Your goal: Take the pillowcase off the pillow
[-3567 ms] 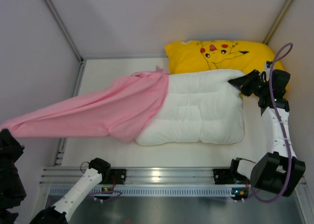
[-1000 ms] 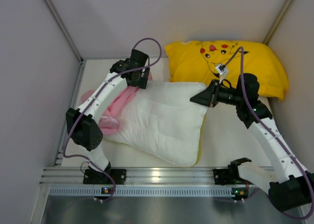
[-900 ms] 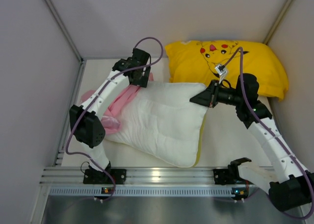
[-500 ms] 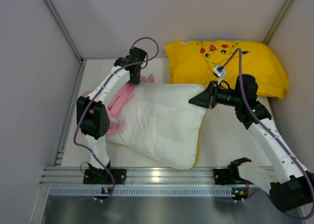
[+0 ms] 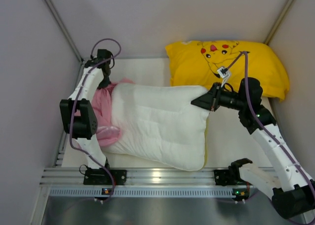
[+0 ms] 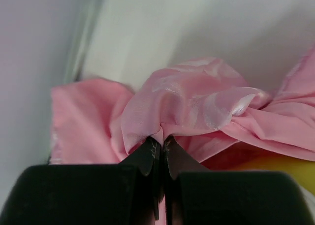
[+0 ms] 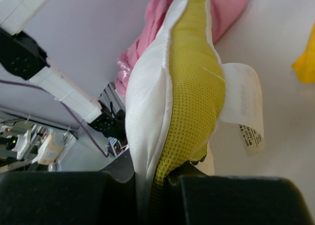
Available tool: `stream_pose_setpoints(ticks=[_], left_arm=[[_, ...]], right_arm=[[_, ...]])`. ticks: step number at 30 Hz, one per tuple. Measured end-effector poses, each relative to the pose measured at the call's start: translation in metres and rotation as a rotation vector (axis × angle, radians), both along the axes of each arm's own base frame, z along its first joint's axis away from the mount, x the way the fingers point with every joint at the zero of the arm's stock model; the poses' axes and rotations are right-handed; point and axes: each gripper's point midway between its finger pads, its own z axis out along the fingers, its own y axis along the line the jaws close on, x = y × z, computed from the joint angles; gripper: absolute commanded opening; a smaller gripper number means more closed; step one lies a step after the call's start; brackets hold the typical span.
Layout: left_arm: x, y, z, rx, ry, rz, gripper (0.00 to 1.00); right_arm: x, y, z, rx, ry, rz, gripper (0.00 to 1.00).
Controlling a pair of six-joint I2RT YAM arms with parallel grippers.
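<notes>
The white pillow [image 5: 157,126] lies across the middle of the table. Its yellow mesh edge trim [image 7: 192,87] fills the right wrist view. My right gripper [image 5: 201,102] is shut on the pillow's far right corner and holds it well above the table; its jaws [image 7: 157,178] pinch the white cover and the trim together. The pink pillowcase [image 5: 102,104] is bunched at the pillow's left end. I cannot tell whether it still wraps that end. My left gripper [image 5: 107,81] is near the back left corner, shut [image 6: 161,141] on a gathered fold of the pillowcase [image 6: 197,102].
A yellow cartoon-print pillow [image 5: 226,62] lies at the back right, just behind my right gripper. A white care label [image 7: 243,107] hangs from the held corner. The left wall and its metal rail [image 5: 69,121] are close beside the left arm.
My left gripper has closed on the pink fabric and moved left toward the back left corner, dragging it along. The pillow has turned. The right gripper has kept its hold.
</notes>
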Motion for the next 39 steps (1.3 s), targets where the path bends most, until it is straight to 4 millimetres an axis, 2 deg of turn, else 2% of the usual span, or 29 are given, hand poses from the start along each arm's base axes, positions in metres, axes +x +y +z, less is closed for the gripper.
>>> stream_pose_setpoints(ticks=[4,7,10,12,18,21,24,25,26,29,33,36,39], left_arm=[[-0.015,0.051,0.052,0.104,-0.108,0.128,0.0],[-0.03,0.062,0.097,0.16,-0.214,0.175,0.0],[-0.041,0.065,0.125,0.194,-0.279,0.197,0.0],[-0.043,0.065,0.13,0.2,-0.291,0.201,0.0],[-0.042,0.066,0.122,0.206,-0.268,0.202,0.0],[-0.04,0.066,0.119,0.209,-0.259,0.203,0.0],[-0.039,0.064,0.116,0.2,-0.255,0.195,0.02],[-0.038,0.062,0.114,0.189,-0.253,0.187,0.78],[-0.037,0.061,0.112,0.18,-0.245,0.175,0.99],[-0.031,0.052,0.098,0.131,-0.229,0.157,0.99],[-0.036,0.047,0.08,0.108,-0.193,0.158,0.99],[-0.036,0.045,0.083,0.094,-0.214,0.169,0.99],[-0.04,0.038,0.101,0.05,-0.273,0.162,0.99]], right_arm=[[0.013,-0.012,-0.006,-0.043,0.013,-0.125,0.0],[0.027,-0.027,-0.016,-0.093,0.035,-0.265,0.0],[0.036,-0.052,-0.021,-0.157,0.042,-0.43,0.0],[0.04,-0.068,-0.019,-0.19,0.031,-0.527,0.0],[0.047,-0.115,0.014,-0.239,-0.044,-0.793,0.0],[0.047,-0.13,0.022,-0.253,-0.063,-0.867,0.0],[0.047,-0.133,0.027,-0.255,-0.081,-0.881,0.0],[0.047,-0.131,0.027,-0.254,-0.08,-0.872,0.0],[0.047,-0.129,0.026,-0.253,-0.077,-0.861,0.0],[0.049,-0.117,0.02,-0.245,-0.064,-0.801,0.0],[0.051,-0.104,-0.001,-0.257,-0.018,-0.73,0.0],[0.051,-0.099,-0.011,-0.266,0.007,-0.699,0.0],[0.05,-0.096,-0.009,-0.252,0.009,-0.687,0.0]])
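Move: The left hand already holds the bunched pillowcase by its far end; the cloth's main heap lies about 13 cm back, 4 cm to the right and some 11 cm below. From that hand the white pillow's middle is roughly 30 cm right, 20 cm back and 5 cm lower. The right hand still pinches the pillow's corner, with the pillow's middle about 13 cm left, level fore and aft, and 20 cm down; the yellow pillow lies some 28 cm ahead, 19 cm right and 26 cm lower. The left hand, its fingers shut on the pillowcase, goes on hauling it up and off to the left, about 13 cm up, 6 cm left and 4 cm back, holds nearly still there, then opens wide to let go, dipping a few centimetres over the cloth before starting up again. Meanwhile the right hand keeps its pinch on the pillow corner and draws it away from the pillowcase, some 13 cm right and 5 cm forward while turning about 50 degrees clockwise, then eases back left by about 4 cm and sinks a little, unwinding some 10 degrees. ##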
